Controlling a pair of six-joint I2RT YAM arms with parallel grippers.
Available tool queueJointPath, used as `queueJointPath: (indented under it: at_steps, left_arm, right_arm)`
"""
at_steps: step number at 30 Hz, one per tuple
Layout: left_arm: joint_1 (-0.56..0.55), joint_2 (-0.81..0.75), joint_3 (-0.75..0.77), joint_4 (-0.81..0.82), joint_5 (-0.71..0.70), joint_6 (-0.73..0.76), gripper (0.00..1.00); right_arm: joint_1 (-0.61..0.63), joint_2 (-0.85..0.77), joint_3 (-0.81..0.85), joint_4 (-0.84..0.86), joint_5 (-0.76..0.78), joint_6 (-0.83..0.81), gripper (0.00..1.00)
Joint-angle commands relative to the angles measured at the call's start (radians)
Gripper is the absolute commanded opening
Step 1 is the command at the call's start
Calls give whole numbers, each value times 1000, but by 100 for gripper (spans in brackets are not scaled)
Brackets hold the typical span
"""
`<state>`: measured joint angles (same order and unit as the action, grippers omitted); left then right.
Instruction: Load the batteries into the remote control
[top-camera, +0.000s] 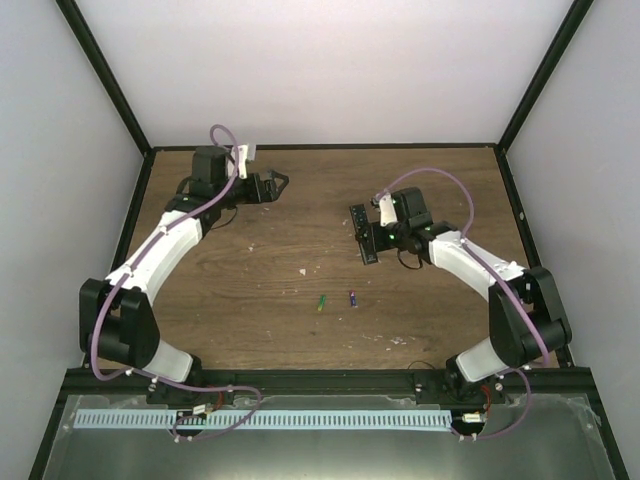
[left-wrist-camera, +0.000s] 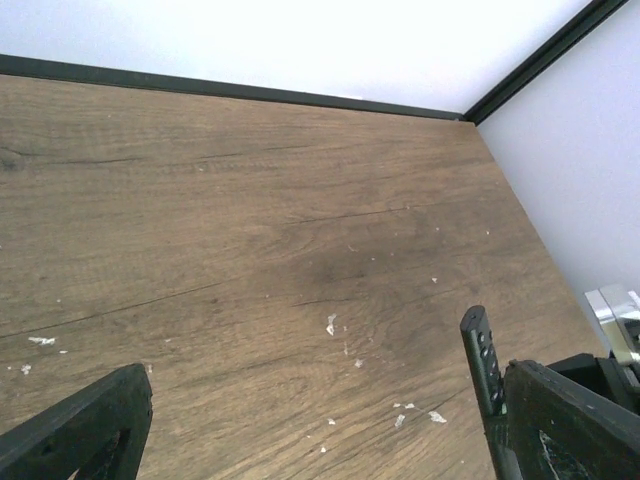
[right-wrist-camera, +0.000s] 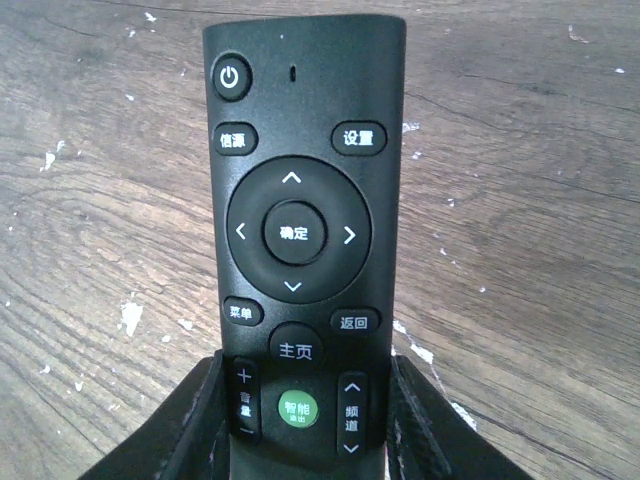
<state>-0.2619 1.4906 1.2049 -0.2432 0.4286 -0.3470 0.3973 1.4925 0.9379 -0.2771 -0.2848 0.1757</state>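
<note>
My right gripper (top-camera: 378, 240) (right-wrist-camera: 307, 400) is shut on the remote control (top-camera: 362, 232) (right-wrist-camera: 300, 150), a slim black bar held around its middle above the table right of centre. Its button face is turned to the right wrist camera. In the left wrist view the remote control (left-wrist-camera: 480, 360) shows edge-on at the right. The batteries lie on the table in front of it: a green one (top-camera: 321, 302) and a purple one (top-camera: 353, 298), a little apart. At the back left my left gripper (top-camera: 278, 182) (left-wrist-camera: 330, 440) stands open with nothing in it.
The wooden table (top-camera: 300, 250) carries small white flecks (left-wrist-camera: 331, 324). Black frame rails and white walls close it in at the back (top-camera: 320, 146) and both sides. A perforated strip (top-camera: 260, 420) runs along the near edge between the arm bases.
</note>
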Motion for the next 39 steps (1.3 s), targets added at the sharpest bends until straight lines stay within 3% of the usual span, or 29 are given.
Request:
queueJointPath:
  at_steps: [1,11,35,39]
  left_arm:
    - [2,-26,-18,44,29,-29,96]
    - [-43,-22,-64,121,54,-86,94]
    - [-176,105,-68,237,25,-172,80]
    - [-202,130,-59,246,28,-177,69]
  right_arm:
    - [12,-38,-10,60,-48,-4,13]
    - [25,-26,20,92,-102,-2,12]
    - [172,76,216,59,-24,41,12]
    - [196,98,241,56,-13,40,12]
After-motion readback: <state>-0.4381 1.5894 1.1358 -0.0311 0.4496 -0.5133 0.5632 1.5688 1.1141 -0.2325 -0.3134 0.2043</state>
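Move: The left hand is empty and wide open; the remote control's middle lies roughly 21 cm to its right, 6 cm back and 12 cm lower. The right hand already grips the remote near its middle, within a centimetre or so of its fingers, with the left gripper about 22 cm to its left, 7 cm farther out and 12 cm higher. On the table some 12 cm below the right hand are the blue battery, about 12 cm back and 3 cm left, and the green battery, about 13 cm back and 11 cm left. Leftward and rising, the right arm keeps its grip on the remote and carries it about 8 cm left and 5 cm up towards the left gripper, turning it some 10 degrees counter-clockwise. The left hand comes to meet it, going about 8 cm right, sinking 3 cm and easing slightly back; its fingers partly close but stay apart around the power-button end, contact not visible. ##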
